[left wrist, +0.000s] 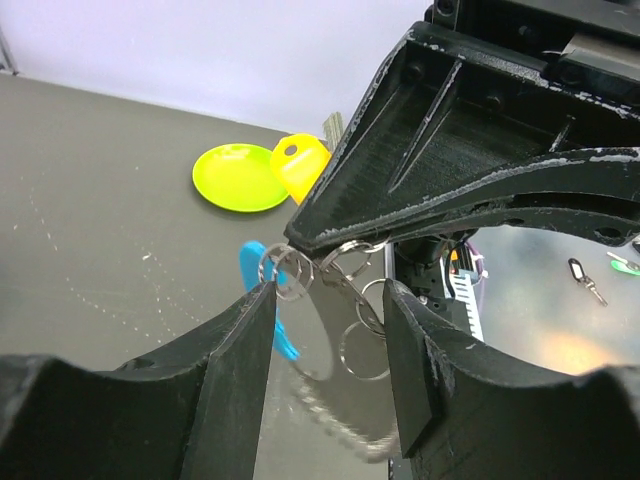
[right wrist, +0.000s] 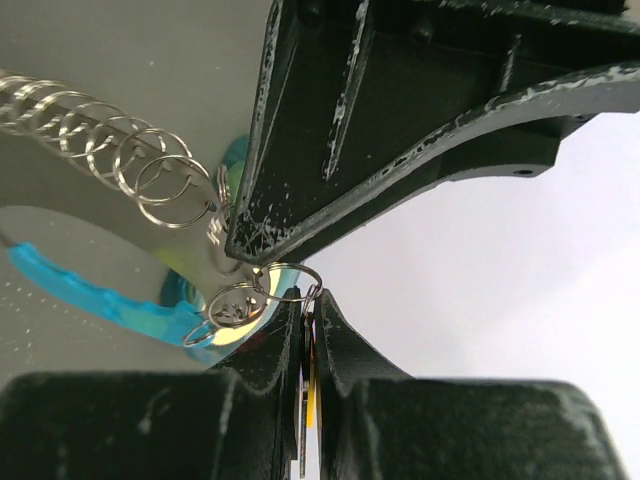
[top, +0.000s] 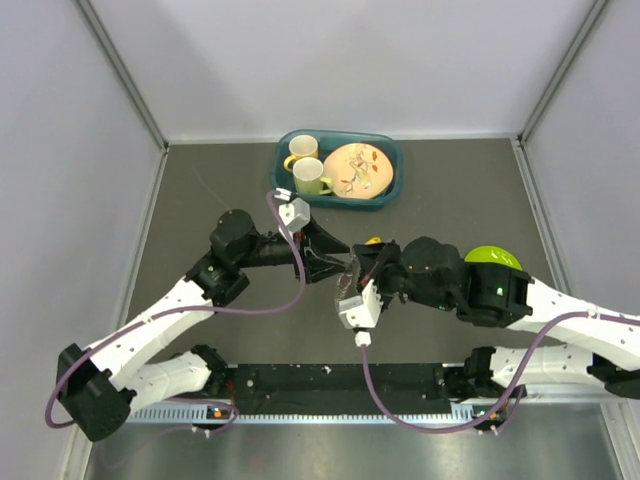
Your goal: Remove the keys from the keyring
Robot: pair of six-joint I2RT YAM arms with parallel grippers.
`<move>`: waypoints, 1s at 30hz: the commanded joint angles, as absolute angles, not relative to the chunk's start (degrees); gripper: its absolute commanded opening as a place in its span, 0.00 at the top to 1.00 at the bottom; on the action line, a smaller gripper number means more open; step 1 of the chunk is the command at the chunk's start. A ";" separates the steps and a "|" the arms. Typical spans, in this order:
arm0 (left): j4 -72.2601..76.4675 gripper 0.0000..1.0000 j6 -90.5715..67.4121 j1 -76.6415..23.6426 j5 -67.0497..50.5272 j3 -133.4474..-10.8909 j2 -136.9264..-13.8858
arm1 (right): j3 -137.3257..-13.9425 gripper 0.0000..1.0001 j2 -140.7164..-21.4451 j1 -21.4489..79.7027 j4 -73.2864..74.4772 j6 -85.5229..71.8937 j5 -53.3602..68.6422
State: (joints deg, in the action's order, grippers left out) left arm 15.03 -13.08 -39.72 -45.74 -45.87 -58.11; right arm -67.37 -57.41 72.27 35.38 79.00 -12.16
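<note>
The keys hang in mid-air between my two grippers above the middle of the table. My right gripper (right wrist: 308, 300) (top: 354, 274) is shut on a thin key with a yellow head (left wrist: 300, 165), seen edge-on between its jaws. The keyring (right wrist: 285, 285) (left wrist: 290, 270), thin silvery wire loops, sits just above those jaws. A blue key head (right wrist: 90, 290) (left wrist: 262, 300) dangles from the loops. My left gripper (left wrist: 330, 295) (top: 335, 262) is open. The linked rings hang in its gap, and one loop rests at the tip of its left finger (left wrist: 235, 370).
A silvery coil (right wrist: 100, 150) trails from the rings. A lime-green plate (left wrist: 238, 178) (top: 492, 257) lies on the table under the right arm. A blue tray (top: 392, 185) with two mugs and a plate stands at the back. Loose keys (left wrist: 585, 280) lie on the metal strip.
</note>
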 commanded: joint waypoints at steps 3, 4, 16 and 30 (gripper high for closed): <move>16.17 0.48 -10.72 -39.29 -51.50 -49.92 -60.03 | -67.94 1.00 -55.02 73.04 27.95 79.63 -7.83; 16.43 0.49 -10.90 -39.37 -51.85 -49.75 -60.29 | -67.94 1.00 -54.93 73.04 27.95 79.28 -7.21; 22.68 0.51 -12.66 -39.29 -54.05 -46.76 -56.95 | -66.62 1.00 -53.70 73.04 27.42 75.50 -4.66; 25.66 0.85 -16.61 -39.29 -60.73 -46.67 -56.96 | -65.39 1.00 -52.65 73.12 27.42 74.44 -5.71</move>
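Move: From the left gripper, half open, the keyring's ring at the right fingertips lies about 2 cm to the right, level fore and aft, and 1 cm above. The yellow key, held in the right gripper, sits roughly 7 cm right and 5 cm farther out; the blue key hangs some 7 cm right, 2 cm ahead and 5 cm below. The same ring is about 1 cm left of the right hand point, level otherwise. Draw the left gripper back and up, about 2.5 cm each way, turning it some 10 degrees clockwise to stay by the ring, then narrow its fingers around the ring late on, from half open to about a fifth. Keep the right gripper shut and ease it back nearly 3 cm, also up and a little left, so its ring comes towards the left fingertips. ##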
